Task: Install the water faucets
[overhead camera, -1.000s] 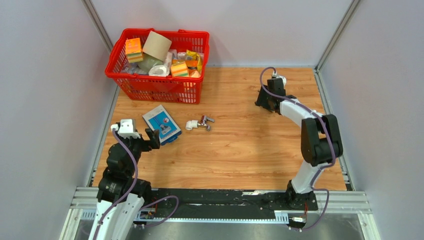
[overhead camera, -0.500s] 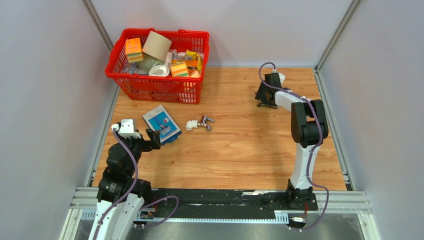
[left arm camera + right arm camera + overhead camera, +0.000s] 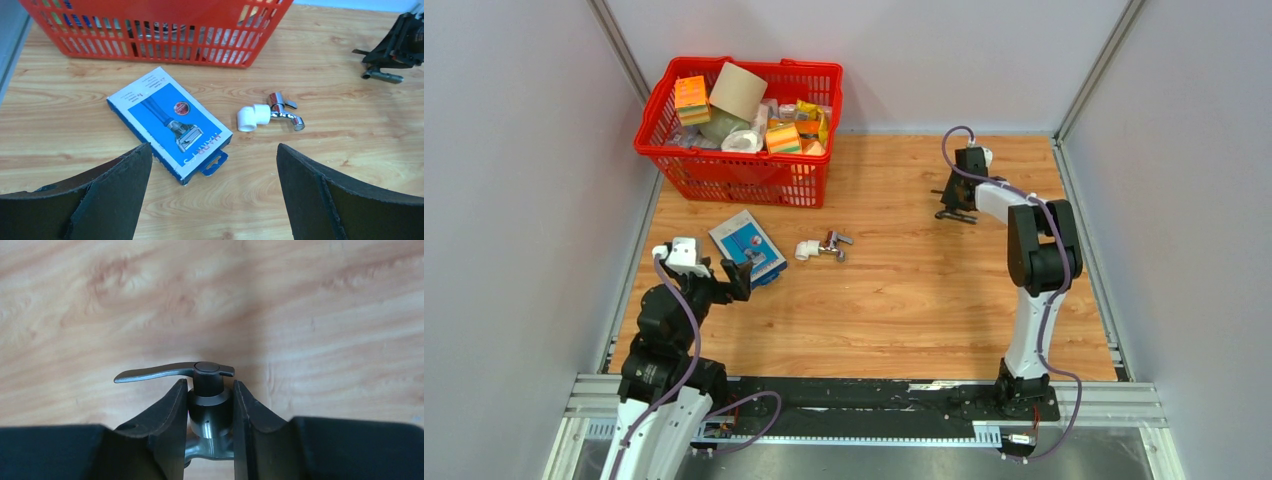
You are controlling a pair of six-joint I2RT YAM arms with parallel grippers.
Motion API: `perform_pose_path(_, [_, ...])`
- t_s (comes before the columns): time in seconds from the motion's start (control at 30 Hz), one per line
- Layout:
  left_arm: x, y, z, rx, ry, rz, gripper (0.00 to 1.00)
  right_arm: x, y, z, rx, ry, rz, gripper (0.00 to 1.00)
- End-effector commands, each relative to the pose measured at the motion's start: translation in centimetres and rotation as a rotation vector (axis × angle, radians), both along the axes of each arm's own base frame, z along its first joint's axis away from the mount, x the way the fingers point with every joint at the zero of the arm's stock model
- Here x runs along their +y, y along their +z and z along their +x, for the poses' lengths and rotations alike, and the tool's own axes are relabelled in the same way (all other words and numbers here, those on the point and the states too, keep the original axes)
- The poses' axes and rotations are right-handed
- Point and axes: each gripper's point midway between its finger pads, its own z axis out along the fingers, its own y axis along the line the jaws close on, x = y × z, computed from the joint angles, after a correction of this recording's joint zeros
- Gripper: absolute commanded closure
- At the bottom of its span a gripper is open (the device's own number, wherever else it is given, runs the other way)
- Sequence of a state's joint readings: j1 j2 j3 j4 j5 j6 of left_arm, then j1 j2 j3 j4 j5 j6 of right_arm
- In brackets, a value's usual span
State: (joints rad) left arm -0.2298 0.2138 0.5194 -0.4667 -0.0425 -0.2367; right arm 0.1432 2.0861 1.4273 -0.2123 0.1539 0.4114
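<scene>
The dark grey water faucet point(image 3: 206, 369) with a T-handle stands at the back right of the table. My right gripper point(image 3: 210, 385) is shut on its round body just under the handle. From above, that gripper point(image 3: 955, 203) hides most of the dark faucet point(image 3: 948, 215). The chrome faucet point(image 3: 829, 245), with a white elbow point(image 3: 248, 119) on its end, lies on its side mid-table point(image 3: 280, 111). My left gripper point(image 3: 214, 150) is open and holds nothing. It hovers near the front left, short of the chrome faucet.
A flat blue-and-white box point(image 3: 746, 247) lies just ahead of the left gripper, left of the chrome faucet. A red basket point(image 3: 724, 175) full of packages stands at the back left. Grey walls close in the wooden table point(image 3: 904, 300) on three sides.
The right gripper's jaws have closed onto the dark grey faucet, and that arm has reached down lower. The left gripper has edged slightly toward the box, still open.
</scene>
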Motion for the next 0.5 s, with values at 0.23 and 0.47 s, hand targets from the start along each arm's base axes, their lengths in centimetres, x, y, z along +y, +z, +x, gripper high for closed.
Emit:
perform_pose_path(0.23, [-5.0,1.9,0.5,0.089,-0.211,-0.161,0.02,9.8,9.9,-7.7,-0.179,0.291,0.013,1.0])
perform_pose_path(0.47, [-8.0,3.4,1.2,0.157,-0.337,-0.263,0.03,17.2,16.8,-14.2,-0.378,0.461,0.082,1.0])
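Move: The grey faucet is already pinched upright between my right fingers, down at the table. From that hand, the chrome faucet with its white elbow, on the side I carry towards, lies about 28 cm left and 11 cm back, level in height. From my raised left hand the grey faucet is some 28 cm ahead, 46 cm right and 20 cm down; the chrome faucet is 17 cm ahead and 17 cm right, the blue box 16 cm straight ahead. Keeping its pinch, my right hand draws the grey faucet back and left towards the chrome one, first nearly level, then climbing as well: about 14 cm left, 12 back and 11 up, turning some 25 degrees counter-clockwise. My left hand, still empty and wide open, slides about 5 cm right towards the grey faucet, swinging clockwise and tipping down a little. ##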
